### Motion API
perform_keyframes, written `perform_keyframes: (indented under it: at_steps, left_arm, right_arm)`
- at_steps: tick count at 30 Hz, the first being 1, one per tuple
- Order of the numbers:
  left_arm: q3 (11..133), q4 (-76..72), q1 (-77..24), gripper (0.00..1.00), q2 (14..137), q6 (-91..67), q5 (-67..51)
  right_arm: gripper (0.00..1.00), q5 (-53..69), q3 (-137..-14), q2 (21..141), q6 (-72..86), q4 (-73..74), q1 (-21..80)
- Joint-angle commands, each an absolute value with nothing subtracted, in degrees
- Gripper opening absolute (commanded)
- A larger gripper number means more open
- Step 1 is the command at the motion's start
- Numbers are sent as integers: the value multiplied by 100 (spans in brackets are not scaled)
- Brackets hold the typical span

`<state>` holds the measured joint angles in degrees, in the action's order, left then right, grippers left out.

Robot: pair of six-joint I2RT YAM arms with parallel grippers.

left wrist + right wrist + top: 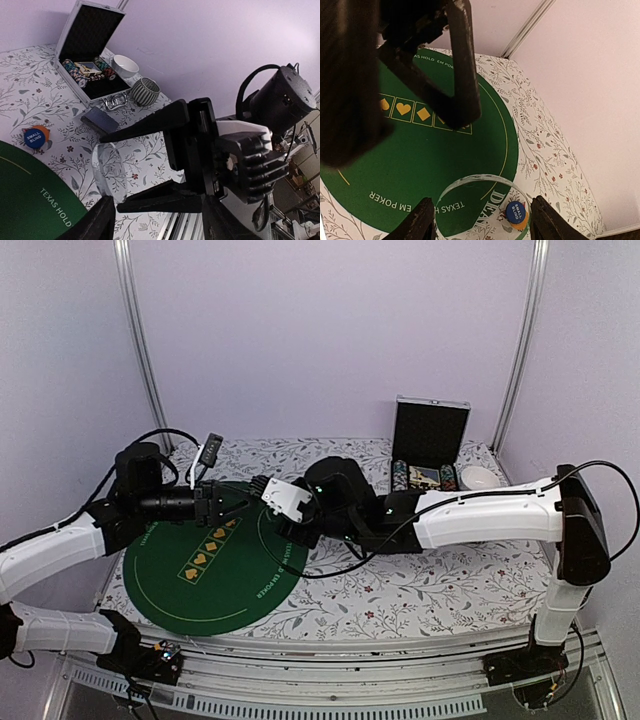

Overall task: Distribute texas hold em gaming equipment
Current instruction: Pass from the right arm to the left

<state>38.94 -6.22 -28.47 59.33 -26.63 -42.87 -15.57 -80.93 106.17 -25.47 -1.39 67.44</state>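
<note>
My right gripper (pixel 480 210) is shut on a clear round disc (pixel 470 186) lettered "DEA", held on edge above the rim of the green poker mat (pixel 420 165). The disc also shows in the left wrist view (pixel 110 170), between the right fingers (pixel 150 125). My left gripper (pixel 157 212) is open and faces the right gripper (pixel 258 490) closely; its fingers (pixel 465 65) are just short of it. A blue "small blind" disc on an orange disc (pixel 516 214) lies on the cloth beside the mat. A grey-blue card deck (pixel 100 120) lies nearby. Striped chips (pixel 75 72) sit in the case. The triangular marker is out of view.
The open silver-and-black case (pixel 430 430) stands at the back right with a white bowl (pixel 125 65) and a ribbed cup (pixel 145 91) beside it. The floral cloth (pixel 430 580) covers the table. The right arm stretches across the middle.
</note>
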Motion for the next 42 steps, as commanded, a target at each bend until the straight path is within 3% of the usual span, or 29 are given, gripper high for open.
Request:
perform_keyframes:
  at_steps: [1, 6, 14, 19, 23, 25, 28, 29, 33, 36, 39, 40, 42]
  left_arm:
    - [3874, -709, -3114, 61, 6031, -2534, -4304]
    - [3917, -630, -3120, 55, 6253, -2499, -4067]
    - [3946, -615, -3125, 37, 6486, -2506, -4143]
    - [3973, -503, -3138, 43, 6496, -2369, -4165]
    - [4002, -444, -3138, 43, 6494, -2271, -3948]
    - [4006, -492, -3138, 33, 6551, -2316, -3987]
    - [4038, -556, -3136, 4, 6625, -2387, -4217]
    - [4035, -588, -3137, 0, 6629, -2412, -4283]
    - [3963, -720, -3136, 0, 6507, -2466, -4469]
    - [3859, -884, -3118, 0, 6350, -2648, -4201]
    - [3832, -873, -2999, 0, 6269, -2834, -3749]
    - [3832, -861, -2914, 0, 6267, -2939, -3641]
    - [3840, -863, -2651, 0, 6306, -3090, -3526]
  right_arm:
    - [37, -1778, -8213, 10512, -2935, -636, 6906]
    - [37, -1923, -8195, 10527, -3193, -772, 7091]
    - [37, -1994, -8200, 10554, -3311, -825, 7146]
    - [37, -2007, -8203, 10590, -3373, -891, 7147]
    - [36, -1983, -8195, 10576, -3388, -904, 7146]
    - [36, -1973, -8179, 10566, -3386, -920, 7152]
    - [36, -2007, -8167, 10567, -3407, -950, 7148]
    - [36, -2018, -8159, 10560, -3405, -968, 7148]
    - [37, -2136, -8048, 10519, -3389, -1099, 7147]
    - [57, -2381, -7894, 10421, -3329, -1281, 7147]
    - [92, -2608, -7586, 10206, -3205, -1457, 7153]
    - [99, -2684, -7473, 10112, -3165, -1507, 7146]
    - [99, -2763, -7234, 9887, -3058, -1555, 7128]
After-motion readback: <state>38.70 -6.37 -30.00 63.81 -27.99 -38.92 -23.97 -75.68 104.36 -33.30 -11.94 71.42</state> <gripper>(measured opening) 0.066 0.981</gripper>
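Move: The clear dealer button, gripped by its rim in the right fingers and practically at that hand's point, lies about 6 cm to the right of the left gripper, some 4 cm ahead and 5 cm lower. On the table some 25 cm below the left gripper, the small blind button lies about 18 cm ahead and 11 cm right, the card box 13 cm ahead and 24 cm right, and the green mat's middle 6 cm ahead and 10 cm left. Sink the left gripper about 3.5 cm, easing some 1.5 cm right towards the dealer button while you narrow its fingers, then shut them on the button's two faces near the rim. Meanwhile draw the right hand 2 cm back and up, slightly left, tipping its fingers up some 10 degrees, and once the left has its grip, open the right fingers wide to let go of the rim. ##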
